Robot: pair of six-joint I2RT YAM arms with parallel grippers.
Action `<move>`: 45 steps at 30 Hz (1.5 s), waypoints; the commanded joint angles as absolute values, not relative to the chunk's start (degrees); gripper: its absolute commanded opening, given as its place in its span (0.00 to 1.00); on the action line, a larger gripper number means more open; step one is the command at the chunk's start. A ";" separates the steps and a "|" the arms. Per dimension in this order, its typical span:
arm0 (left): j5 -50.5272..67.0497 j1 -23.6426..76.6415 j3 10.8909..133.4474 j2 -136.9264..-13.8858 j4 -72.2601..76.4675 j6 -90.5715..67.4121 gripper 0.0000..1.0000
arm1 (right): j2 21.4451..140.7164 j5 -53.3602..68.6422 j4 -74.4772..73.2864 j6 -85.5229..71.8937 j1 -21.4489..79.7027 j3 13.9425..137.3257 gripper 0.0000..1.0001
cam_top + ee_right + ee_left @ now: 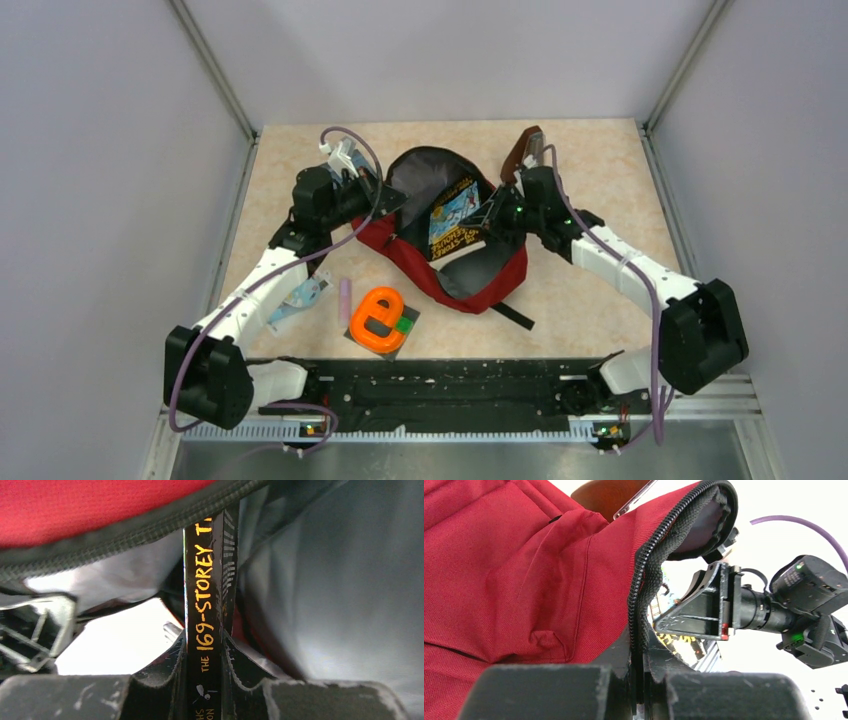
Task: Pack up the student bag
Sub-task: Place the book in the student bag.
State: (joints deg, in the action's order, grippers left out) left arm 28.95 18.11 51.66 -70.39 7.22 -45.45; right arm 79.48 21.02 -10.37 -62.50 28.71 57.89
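Observation:
The dark red student bag (480, 282) lies open mid-table, its grey lining facing up. My left gripper (375, 205) is shut on the bag's black zipper edge (640, 610) at the left of the opening and holds it up. My right gripper (497, 215) is shut on a black book (455, 215), gripped by its spine, which reads "169-Storey" (205, 605). The book stands partly inside the bag's mouth, between the zipper rim (125, 530) and the grey lining (340, 580). The right gripper (696, 617) also shows in the left wrist view.
An orange tape dispenser (378, 318) on a dark pad sits near the front, with a pink stick (344, 298) and a light blue item (305, 295) left of it. A brown object (522, 150) stands behind the bag. Walls enclose the table.

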 commanded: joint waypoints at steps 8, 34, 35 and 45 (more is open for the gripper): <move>30.55 18.28 54.19 -69.69 11.08 -45.89 0.00 | 90.30 13.22 -12.96 -46.67 28.39 58.23 0.00; 32.50 18.28 54.18 -70.78 10.80 -45.56 0.00 | 89.78 7.15 19.69 -75.73 28.44 54.45 0.00; 32.59 18.28 54.22 -70.90 10.83 -45.70 0.00 | 89.99 6.20 20.02 -74.84 28.44 54.45 0.00; 33.11 18.28 55.47 -73.12 11.43 -46.16 0.00 | 97.53 1.63 14.11 -65.34 31.46 57.89 0.02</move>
State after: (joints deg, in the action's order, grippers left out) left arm 31.14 18.11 52.10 -72.69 7.38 -45.56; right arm 94.65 6.50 12.49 -71.44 29.87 52.99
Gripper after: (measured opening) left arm 0.042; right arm 0.186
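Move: The right hand grips the book by its spine over the open bag; the middle of the bag's opening is roughly 6 cm to its left, 2 cm back and 10 cm below. The brown case lies some 13 cm ahead and 13 cm right of that hand, the orange toy about 21 cm back and 20 cm left. From the left hand, already holding the bag's rim, the opening's middle is about 8 cm right, 6 cm back and 16 cm lower. Right hand lowers the held book about 12 cm into the bag, then forward 7, rising; left still grips rim. ##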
